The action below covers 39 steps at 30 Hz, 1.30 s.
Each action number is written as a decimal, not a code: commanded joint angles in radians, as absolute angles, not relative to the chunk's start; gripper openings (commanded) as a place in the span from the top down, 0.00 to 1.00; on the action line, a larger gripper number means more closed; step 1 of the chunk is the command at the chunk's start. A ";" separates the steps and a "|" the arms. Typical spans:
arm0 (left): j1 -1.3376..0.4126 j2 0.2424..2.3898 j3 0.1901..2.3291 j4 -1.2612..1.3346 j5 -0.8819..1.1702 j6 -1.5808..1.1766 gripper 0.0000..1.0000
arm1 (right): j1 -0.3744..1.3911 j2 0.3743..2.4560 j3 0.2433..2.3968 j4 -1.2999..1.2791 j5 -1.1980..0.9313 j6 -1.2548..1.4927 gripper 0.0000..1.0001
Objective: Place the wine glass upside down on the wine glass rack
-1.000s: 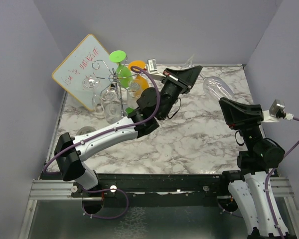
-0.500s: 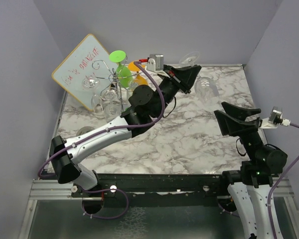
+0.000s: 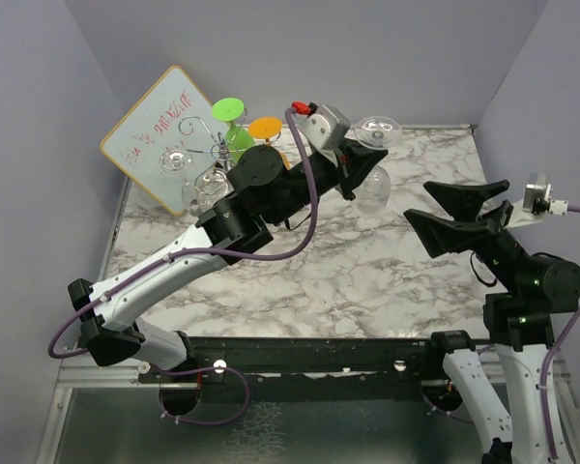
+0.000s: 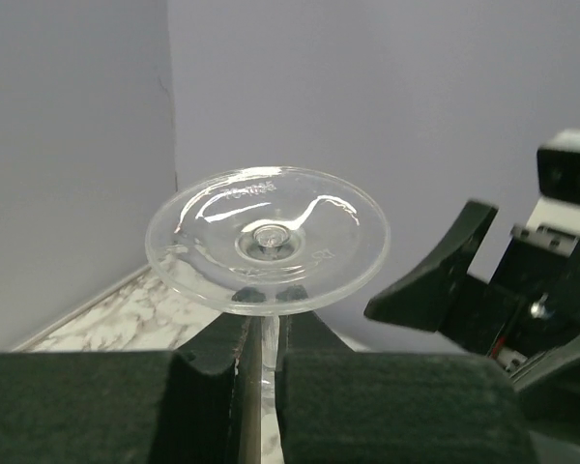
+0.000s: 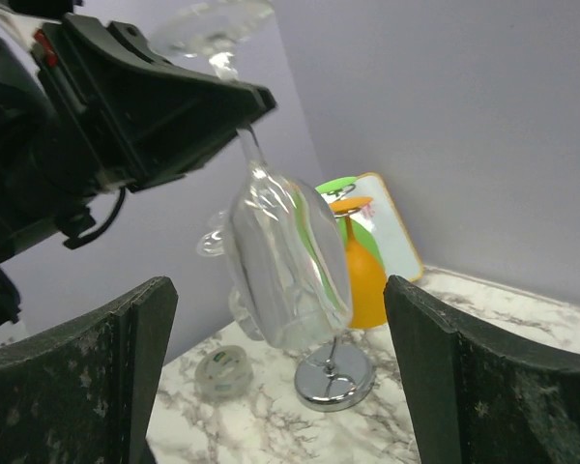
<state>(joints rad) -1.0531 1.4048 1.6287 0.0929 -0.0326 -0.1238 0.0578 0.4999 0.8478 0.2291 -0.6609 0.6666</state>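
Observation:
The clear wine glass point(image 3: 372, 188) hangs upside down in the air, foot up and bowl down. My left gripper point(image 3: 363, 158) is shut on its stem just under the foot point(image 4: 267, 239), with the stem pinched between the dark pads point(image 4: 217, 362). In the right wrist view the bowl point(image 5: 285, 256) hangs a short way in front of my right gripper point(image 5: 278, 319), apart from both fingers. That right gripper point(image 3: 418, 201) stands wide open to the right of the glass, holding nothing. The chrome wine glass rack point(image 3: 211, 147) is at the back left, and its round base point(image 5: 334, 375) shows behind the bowl.
A green glass point(image 3: 230, 108), an orange glass point(image 3: 265, 127) and clear glasses point(image 3: 207, 184) hang at the rack. A whiteboard point(image 3: 153, 130) leans on the left wall behind it. A tape roll point(image 5: 222, 370) lies on the marble table point(image 3: 367, 271) beside the rack base.
My right gripper has opened and let go of the glass bowl. The left arm has turned the glass, so it now hangs bowl down.

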 commanded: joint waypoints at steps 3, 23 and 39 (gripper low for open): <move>-1.051 1.411 1.604 0.002 0.041 0.102 1.00 | 0.059 0.627 1.003 0.199 -0.798 0.976 0.12; -1.041 1.439 1.523 0.061 0.161 0.232 1.00 | 0.060 0.803 0.973 0.307 -0.798 1.598 0.59; -1.014 1.429 1.435 0.149 0.181 0.170 0.63 | 0.060 0.810 0.892 0.481 -0.794 1.885 0.99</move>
<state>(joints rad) -1.0252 1.4509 1.4841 0.0864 0.1555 0.2146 0.0532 0.8135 0.8650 0.3939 -0.7753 1.8030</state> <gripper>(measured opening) 0.328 0.055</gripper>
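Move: The clear wine glass hangs foot-up in the left hand, pinched by the stem, its foot about 4 cm above that hand and its bowl some 9 cm below. From the open right hand the foot is about 5 cm ahead, 8 cm left and 10 cm above; the bowl is about 5 ahead, 8 left and 4 lower. The wine glass rack stands about 10 cm ahead and 23 left of the left hand, its middle nearly 30 below. The upside-down glass is brought down some 9 cm and a little right by the left hand, towards the right gripper, tilting about 20 degrees. The right hand rises, then swings forward and dips back to its old height, some 5 cm forward and slightly left, rolling about 70 degrees around its pointing line, and pinches the edge of the glass foot. Only then do the left fingers begin opening off the stem. ##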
